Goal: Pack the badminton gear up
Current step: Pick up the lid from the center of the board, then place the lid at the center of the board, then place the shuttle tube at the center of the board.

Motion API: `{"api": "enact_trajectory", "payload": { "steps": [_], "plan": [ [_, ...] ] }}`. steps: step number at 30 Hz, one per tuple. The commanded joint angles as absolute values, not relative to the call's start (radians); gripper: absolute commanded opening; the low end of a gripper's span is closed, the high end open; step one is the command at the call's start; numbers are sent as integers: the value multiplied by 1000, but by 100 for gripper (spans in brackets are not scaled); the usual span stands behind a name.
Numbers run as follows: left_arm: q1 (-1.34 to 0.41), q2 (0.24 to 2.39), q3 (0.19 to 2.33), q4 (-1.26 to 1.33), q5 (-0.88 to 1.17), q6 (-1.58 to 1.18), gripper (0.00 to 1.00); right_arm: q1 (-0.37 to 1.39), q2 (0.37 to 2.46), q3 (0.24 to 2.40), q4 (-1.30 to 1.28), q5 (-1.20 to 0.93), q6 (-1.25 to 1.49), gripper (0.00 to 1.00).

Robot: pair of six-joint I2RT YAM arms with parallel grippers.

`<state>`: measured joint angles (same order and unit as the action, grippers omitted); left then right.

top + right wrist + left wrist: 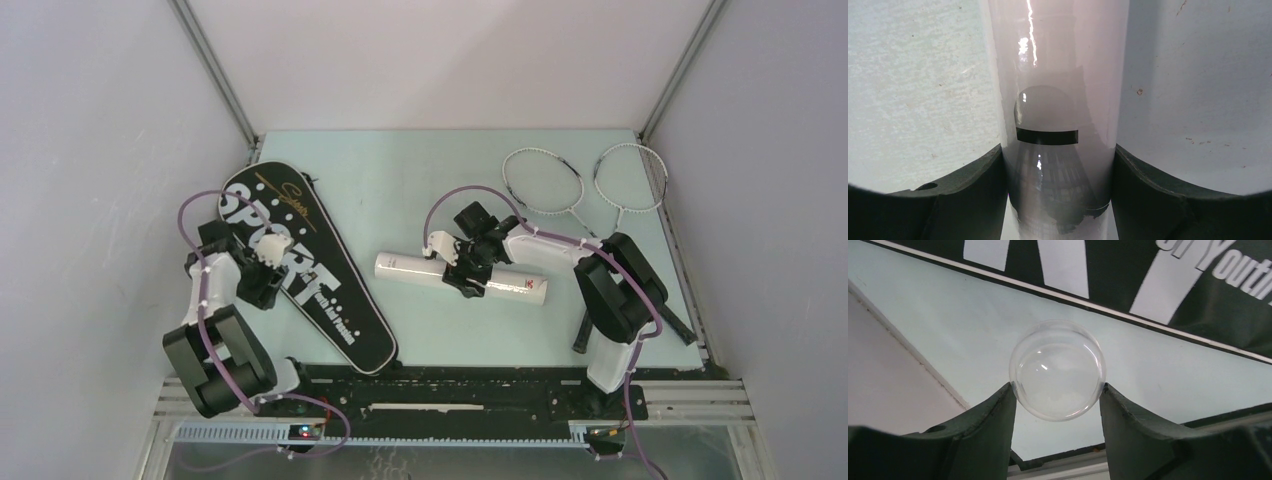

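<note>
The long white tube (pixel 405 268) lies across the middle of the table, and my right gripper (pixel 470 268) is shut on it near its middle. In the right wrist view the tube (pixel 1058 60) fills the gap between both fingers (pixel 978 190), with a printed shuttlecock picture on its side. The black bag lettered "SPORT" (pixel 300 270) lies flat at the left. My left gripper (pixel 268 252) hovers beside the bag, shut on a clear round cap (pixel 1057 365) pinched between its fingertips (pixel 1003 405). Two silver-white racquets (pixel 540 180) (pixel 630 178) lie at the back right, with their handles running under the right arm.
White enclosure walls with metal corner posts (pixel 215 70) close in the table on three sides. A black rail (pixel 450 395) runs along the near edge between the arm bases. The bag's white-trimmed edge (pixel 1128 315) crosses the left wrist view above pale table.
</note>
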<state>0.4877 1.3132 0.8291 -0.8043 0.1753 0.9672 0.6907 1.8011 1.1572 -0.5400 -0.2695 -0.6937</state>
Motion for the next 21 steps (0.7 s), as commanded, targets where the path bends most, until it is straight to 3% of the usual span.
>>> {"api": "enact_trajectory", "payload": {
  "steps": [1,10,21],
  "plan": [
    [483,1251,845,-863,239,982,55,705,1764,1146,-543,-271,-702,4],
    [194,1304,917,-769,241,817,55,692,1739,1146,-545,-270,-691,4],
    [-155,1624,1209,-710,197,641,57,582,1711,1147,-600,-305,-686,2]
  ]
}}
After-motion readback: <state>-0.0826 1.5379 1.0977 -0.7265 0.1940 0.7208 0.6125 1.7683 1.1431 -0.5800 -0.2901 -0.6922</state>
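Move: Pinched in the left fingers, some 5 cm above the board, is the clear lid; the tube's open left end lies about 21 cm to that hand's right, 7 cm ahead and 2 cm lower. The racket bag slants across the way, its middle some 8 cm right, 6 cm ahead and 5 cm below. The right hand already grips the tube near its middle, with the open end about 18 cm to its left and 4 cm ahead. Sweeping right and forward, the left hand carries the pinched lid over the racket bag towards the tube's open end, about 15 cm right and 11 cm forward, gathering speed and rising a little. Its wrist turns some 20 degrees clockwise on the way. Late on, the right hand, keeping its grip on the tube, shifts 2 to 3 cm right with a slight clockwise turn. ##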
